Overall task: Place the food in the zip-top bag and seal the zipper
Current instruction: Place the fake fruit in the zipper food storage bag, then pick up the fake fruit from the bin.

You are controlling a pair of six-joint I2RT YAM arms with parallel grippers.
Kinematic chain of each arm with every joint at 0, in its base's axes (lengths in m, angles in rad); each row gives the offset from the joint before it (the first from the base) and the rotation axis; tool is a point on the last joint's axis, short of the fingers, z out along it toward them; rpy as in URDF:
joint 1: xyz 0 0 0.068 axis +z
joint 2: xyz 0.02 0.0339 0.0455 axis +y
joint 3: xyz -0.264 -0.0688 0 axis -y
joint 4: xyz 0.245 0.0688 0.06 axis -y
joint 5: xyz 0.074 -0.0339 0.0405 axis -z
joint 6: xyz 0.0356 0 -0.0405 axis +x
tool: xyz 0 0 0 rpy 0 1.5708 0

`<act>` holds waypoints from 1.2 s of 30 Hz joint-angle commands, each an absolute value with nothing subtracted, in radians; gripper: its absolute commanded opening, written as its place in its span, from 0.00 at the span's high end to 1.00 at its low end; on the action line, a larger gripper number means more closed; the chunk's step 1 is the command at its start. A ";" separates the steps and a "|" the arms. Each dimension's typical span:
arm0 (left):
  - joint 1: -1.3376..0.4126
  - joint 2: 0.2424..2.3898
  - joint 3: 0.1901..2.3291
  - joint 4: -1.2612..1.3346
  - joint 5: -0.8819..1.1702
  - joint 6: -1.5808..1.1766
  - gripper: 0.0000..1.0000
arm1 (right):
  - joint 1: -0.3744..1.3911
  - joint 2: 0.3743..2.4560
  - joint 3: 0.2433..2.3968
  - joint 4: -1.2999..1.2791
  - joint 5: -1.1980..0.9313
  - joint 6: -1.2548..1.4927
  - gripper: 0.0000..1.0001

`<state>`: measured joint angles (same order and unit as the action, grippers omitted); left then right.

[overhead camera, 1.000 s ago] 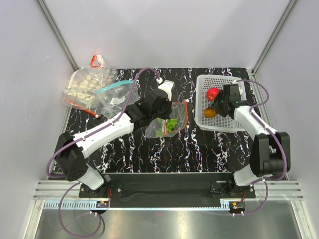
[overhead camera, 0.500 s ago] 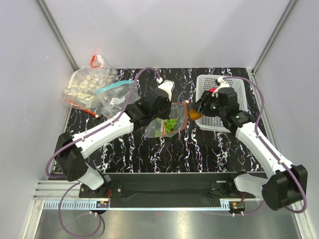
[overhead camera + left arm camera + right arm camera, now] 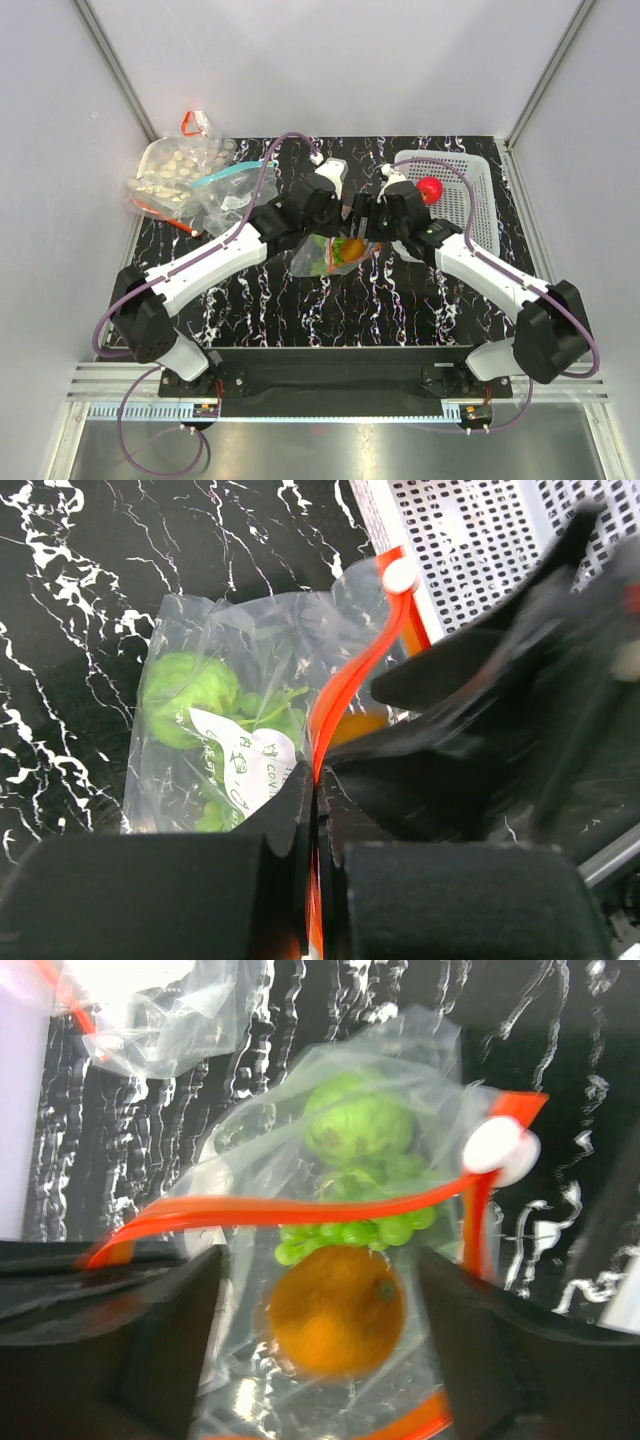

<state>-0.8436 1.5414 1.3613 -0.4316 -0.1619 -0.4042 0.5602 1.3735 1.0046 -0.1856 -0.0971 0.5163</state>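
Observation:
The zip-top bag [image 3: 322, 258] lies mid-table with its mouth held open. My left gripper [image 3: 332, 208] is shut on the red-orange zipper [image 3: 350, 685], pinched between its fingers [image 3: 290, 810]. My right gripper [image 3: 366, 226] is open over the mouth, its jaws apart on either side of the brown-orange ball [image 3: 335, 1310], which lies inside the bag [image 3: 390, 1060]. The green grape bunch [image 3: 350, 1230] and the green roundish piece [image 3: 355, 1125] lie deeper inside. The red round fruit [image 3: 430, 188] sits in the white basket [image 3: 470, 205].
A bag of pale beige pieces [image 3: 175, 170] and a clear bag with a teal zipper [image 3: 232, 188] lie at the back left. A red clip [image 3: 193, 122] sits behind them. The basket stands at the back right by the wall.
My right gripper carried the brown-orange ball from the basket leftward to the bag's mouth and opened; the ball now lies in the bag. My left gripper kept its hold on the zipper.

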 commanded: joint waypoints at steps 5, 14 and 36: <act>-0.788 1.523 1.358 -0.364 -0.106 -0.443 1.00 | 0.586 1.356 1.071 -0.179 0.029 0.503 0.07; -0.772 1.517 1.338 -0.357 -0.117 -0.442 1.00 | 0.485 1.319 1.180 -0.348 0.144 0.471 0.12; -0.775 1.494 1.287 -0.325 -0.138 -0.413 1.00 | 0.048 1.920 1.643 -0.560 0.173 0.558 0.00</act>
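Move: The red fruit lies in the white basket some 19 cm ahead of the right hand, 23 cm to its right and 12 cm below; the basket's middle is about 14 cm ahead and 27 cm right. The orange is just under the opening right fingers, roughly 4 cm below and 2 cm ahead, with the green grapes about 5 cm left and 4 cm ahead. From the left hand, pinching the bag's zipper edge, the red fruit is about 20 cm ahead and 29 cm right. Up out of the bag's mouth, after a 1 cm dip as the fingers spread wide and leave the orange, the right hand swings about 22 cm right and 16 cm forward, then sinks some 10 cm towards the red fruit, turning about 40 degrees clockwise and tipping down. The left hand keeps its pinch on the zipper edge, easing 2 cm forward and left, then down as much. ##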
